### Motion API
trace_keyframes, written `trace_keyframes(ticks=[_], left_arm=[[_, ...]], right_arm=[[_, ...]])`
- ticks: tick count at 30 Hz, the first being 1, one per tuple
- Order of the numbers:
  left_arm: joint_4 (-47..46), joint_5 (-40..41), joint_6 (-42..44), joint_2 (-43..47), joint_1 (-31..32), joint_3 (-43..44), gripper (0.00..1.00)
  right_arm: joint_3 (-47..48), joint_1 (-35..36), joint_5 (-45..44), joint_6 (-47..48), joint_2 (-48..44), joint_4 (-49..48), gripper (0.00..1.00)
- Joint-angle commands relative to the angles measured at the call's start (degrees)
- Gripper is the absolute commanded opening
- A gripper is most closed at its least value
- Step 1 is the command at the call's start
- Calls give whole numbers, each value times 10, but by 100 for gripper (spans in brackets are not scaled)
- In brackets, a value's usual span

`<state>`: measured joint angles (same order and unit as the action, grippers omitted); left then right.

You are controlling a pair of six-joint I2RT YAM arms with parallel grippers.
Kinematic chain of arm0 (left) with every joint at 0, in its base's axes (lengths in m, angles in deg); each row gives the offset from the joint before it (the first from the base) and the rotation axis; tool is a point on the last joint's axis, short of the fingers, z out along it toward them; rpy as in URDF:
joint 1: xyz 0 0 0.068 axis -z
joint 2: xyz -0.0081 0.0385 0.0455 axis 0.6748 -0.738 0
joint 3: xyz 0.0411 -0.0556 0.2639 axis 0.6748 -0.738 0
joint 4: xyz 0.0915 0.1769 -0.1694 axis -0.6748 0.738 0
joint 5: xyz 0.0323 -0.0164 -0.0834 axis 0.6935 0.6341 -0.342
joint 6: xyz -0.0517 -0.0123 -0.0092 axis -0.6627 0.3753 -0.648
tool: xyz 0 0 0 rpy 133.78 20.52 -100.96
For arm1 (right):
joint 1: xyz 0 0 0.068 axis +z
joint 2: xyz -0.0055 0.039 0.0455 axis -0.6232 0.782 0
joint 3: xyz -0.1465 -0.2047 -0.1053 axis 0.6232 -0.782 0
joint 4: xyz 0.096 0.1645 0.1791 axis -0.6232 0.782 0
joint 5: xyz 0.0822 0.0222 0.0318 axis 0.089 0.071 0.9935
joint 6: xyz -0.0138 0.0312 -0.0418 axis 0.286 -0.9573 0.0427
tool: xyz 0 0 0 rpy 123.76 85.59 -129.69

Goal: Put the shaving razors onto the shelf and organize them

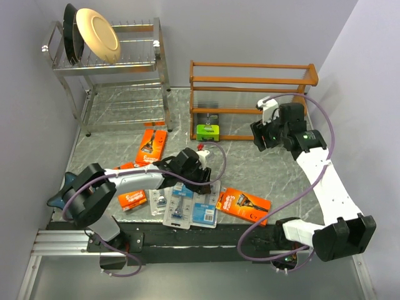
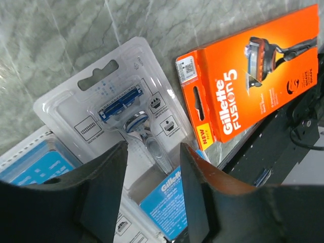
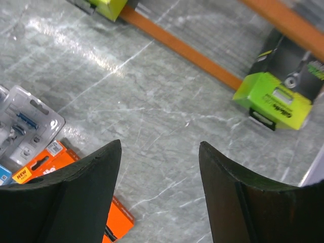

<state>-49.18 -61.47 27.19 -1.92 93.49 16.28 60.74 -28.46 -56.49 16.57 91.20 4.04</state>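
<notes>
My left gripper (image 1: pixel 200 181) (image 2: pixel 153 147) is down on a pale blue-and-clear blister card (image 2: pixel 116 106), closing on its raised bubble. Two more blister cards (image 1: pixel 206 211) lie beside it. One orange razor pack (image 1: pixel 244 204) (image 2: pixel 248 76) lies just right of them, and two others (image 1: pixel 152 145) (image 1: pixel 132 199) lie to the left. The reddish-brown shelf (image 1: pixel 250 78) stands at the back. A lime-green box (image 1: pixel 208 131) sits at its bottom tier, and a second one (image 3: pixel 273 101) sits further right along its rail (image 3: pixel 177 48). My right gripper (image 1: pixel 257 136) (image 3: pixel 160 144) hangs open and empty over bare table in front of the shelf.
A chrome dish rack (image 1: pixel 112 69) with plates stands at the back left. A blue star-shaped dish (image 1: pixel 62 187) lies by the left arm's elbow. The black base rail (image 1: pixel 206 240) runs along the near edge, close to the razor packs.
</notes>
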Motion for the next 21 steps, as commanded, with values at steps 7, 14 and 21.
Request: trace_keyframes(ticks=[7, 14, 21], left_arm=[[-14, -15, -28, -65, 12, 42, 49], [46, 35, -32, -130, 14, 96, 26], [70, 150, -24, -143, -3, 140, 19]], right_arm=[[-10, -2, 39, 37, -53, 59, 74], [-36, -3, 32, 31, -72, 47, 75], [-26, -4, 23, 36, -67, 40, 75]])
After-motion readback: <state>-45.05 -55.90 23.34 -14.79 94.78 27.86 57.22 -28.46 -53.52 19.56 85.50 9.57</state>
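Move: The right-hand blue-and-clear razor pack lies under the left hand's half-open fingers, its middle about 5 cm back, 1 cm to the right and 4 cm below. The middle razor pack is some 9 cm to the left and 5 cm back, overlapping its edge, and the orange Fusion box sits about 15 cm to the right and 6 cm back. From the empty right hand, the right-hand razor pack is roughly 22 cm left, 18 cm back and 20 cm below. The left hand sinks about 3 cm onto the right-hand razor pack, then sweeps forward and to the right by about 3 cm each way as its fingers close from half open to about a quarter, pinching the pack around the raised razor handle and turning it along. The right hand, open and empty over the bare table, bobs up slightly, then eases back about 4 cm and stops. ##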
